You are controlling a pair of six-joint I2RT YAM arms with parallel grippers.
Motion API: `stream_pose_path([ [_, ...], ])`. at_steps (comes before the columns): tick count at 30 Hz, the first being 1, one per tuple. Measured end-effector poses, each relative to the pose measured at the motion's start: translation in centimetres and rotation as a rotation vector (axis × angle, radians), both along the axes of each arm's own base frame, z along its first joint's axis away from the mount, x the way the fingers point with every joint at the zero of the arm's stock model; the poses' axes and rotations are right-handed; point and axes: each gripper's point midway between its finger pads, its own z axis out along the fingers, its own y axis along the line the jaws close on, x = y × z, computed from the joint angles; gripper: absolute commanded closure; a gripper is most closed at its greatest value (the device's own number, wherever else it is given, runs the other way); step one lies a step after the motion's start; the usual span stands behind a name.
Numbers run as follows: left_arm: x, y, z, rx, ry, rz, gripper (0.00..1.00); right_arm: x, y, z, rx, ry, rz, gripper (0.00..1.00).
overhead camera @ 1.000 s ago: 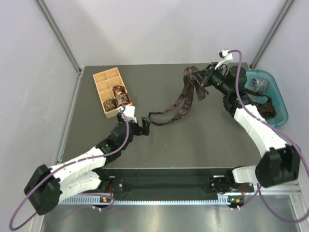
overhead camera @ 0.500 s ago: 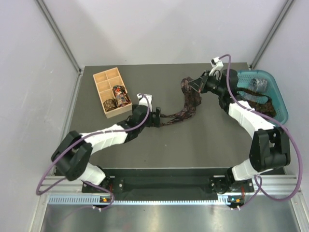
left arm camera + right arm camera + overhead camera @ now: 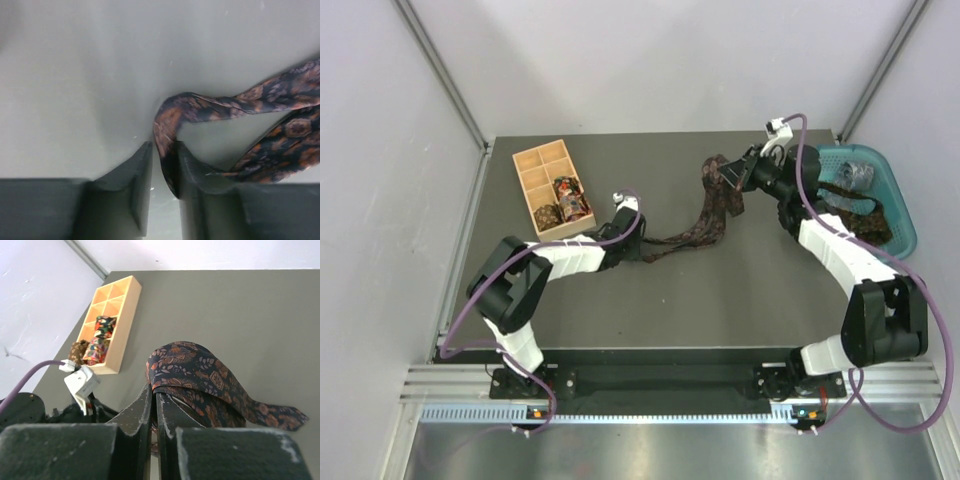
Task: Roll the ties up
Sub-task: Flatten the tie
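A dark paisley tie (image 3: 705, 220) hangs from my raised right gripper, its lower part trailing to the left one. My left gripper (image 3: 637, 246) sits at its narrow, looped end. In the left wrist view that end (image 3: 167, 125) stands between the half-closed fingers, against the right finger (image 3: 192, 170), with a slit of table showing beside the left one. My right gripper (image 3: 740, 177) is shut on the tie's wide end, which drapes over its fingertips (image 3: 200, 370). Rolled ties (image 3: 568, 200) fill compartments of the wooden box (image 3: 535, 160).
The teal basket (image 3: 905, 215) at the right edge holds more ties, a grey one (image 3: 857, 176) and a dark one (image 3: 865, 212). The wooden box (image 3: 127, 305) stands at the far left. Enclosure walls rise close around the table.
My left arm has reached right to the tie's narrow end, and its jaws have narrowed from wide open. The right gripper has shifted the wide end a little while keeping hold.
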Motion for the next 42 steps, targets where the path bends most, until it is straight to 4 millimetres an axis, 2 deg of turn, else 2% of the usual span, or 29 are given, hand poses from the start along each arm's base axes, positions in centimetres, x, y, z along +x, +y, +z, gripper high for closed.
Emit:
stream_pose_path([
  [3, -0.1, 0.6, -0.3, 0.01, 0.017, 0.023, 1.0, 0.0, -0.7, -0.4, -0.006, 0.004, -0.039, 0.97],
  [8, 1.1, 3.0, -0.1, 0.004, 0.011, 0.103, 1.0, -0.7, -2.0, -2.9, -0.016, 0.053, -0.106, 0.92],
  [11, -0.2, 6.0, 1.1, 0.012, -0.038, 0.173, 1.0, -1.4, -2.5, -5.6, -0.004, 0.116, -0.139, 0.92],
  [13, -1.4, 8.0, 4.6, -0.005, -0.135, 0.223, 1.0, -2.3, -2.4, -7.5, 0.022, 0.163, -0.141, 0.92],
  [14, -1.7, 8.8, 6.9, -0.03, -0.199, 0.25, 1.0, -2.7, -2.3, -8.4, 0.039, 0.188, -0.139, 0.92],
  [18, -2.8, 11.9, 17.8, -0.189, -0.493, 0.379, 1.0, -5.2, -0.9, -11.9, 0.083, 0.274, -0.103, 0.91],
  [19, -3.4, 12.8, 19.9, -0.227, -0.549, 0.411, 1.0, -5.7, -0.4, -12.5, 0.088, 0.285, -0.088, 0.91],
  [21, -4.6, 14.3, 22.3, -0.283, -0.625, 0.462, 1.0, -6.8, 0.7, -13.5, 0.093, 0.306, -0.056, 0.88],
  [23, -5.6, 15.4, 22.7, -0.307, -0.658, 0.494, 1.0, -7.7, 1.6, -14.2, 0.099, 0.321, -0.027, 0.86],
  [25, -6.4, 16.2, 22.2, -0.299, -0.66, 0.512, 1.0, -8.6, 2.5, -15.1, 0.1, 0.342, -0.004, 0.76],
  [31, -7.9, 17.8, 21.9, -0.278, -0.654, 0.548, 1.0, -11.8, 3.8, -18.6, 0.095, 0.433, -0.022, 0.69],
  [32, -8.3, 18.0, 22.1, -0.288, -0.659, 0.554, 1.0, -12.6, 4.3, -19.3, 0.087, 0.452, -0.021, 0.63],
  [33, -8.6, 18.3, 22.4, -0.299, -0.666, 0.56, 1.0, -13.5, 4.9, -19.9, 0.078, 0.467, -0.018, 0.39],
  [35, -9.1, 18.6, 22.9, -0.322, -0.682, 0.567, 1.0, -15.0, 5.9, -21.0, 0.067, 0.497, -0.014, 0.22],
  [38, -9.5, 18.9, 23.5, -0.35, -0.698, 0.581, 1.0, -15.2, 6.2, -21.7, 0.068, 0.513, -0.036, 0.11],
  [42, -9.8, 19.3, 22.5, -0.321, -0.669, 0.59, 1.0, -14.0, 5.8, -21.5, 0.088, 0.494, -0.119, 0.08],
])
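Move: The tie's near-left end lies practically between the left hand's half-closed fingers, about 1 cm below them; the wooden box's middle is about 17 cm ahead and 17 cm left of that hand. The right hand still holds the tie's other part up. The bare table spot it heads for is about 14 cm back, 6 cm left and 24 cm down; the tie's left end is some 9 cm back and 17 cm left, and the basket about 28 cm right and 3 cm ahead. The tie's left end is pinched as the left fingers finish closing, then drawn left and lifted, about 20 cm each way and some 10 cm back, the fingertips tipping up and the hand turning counter-clockwise. The right hand brings its part down about 21 cm and back 14 cm, with a little left late on, tilting its fingers down some 30 degrees and opening wide near the table to let the tie go. ##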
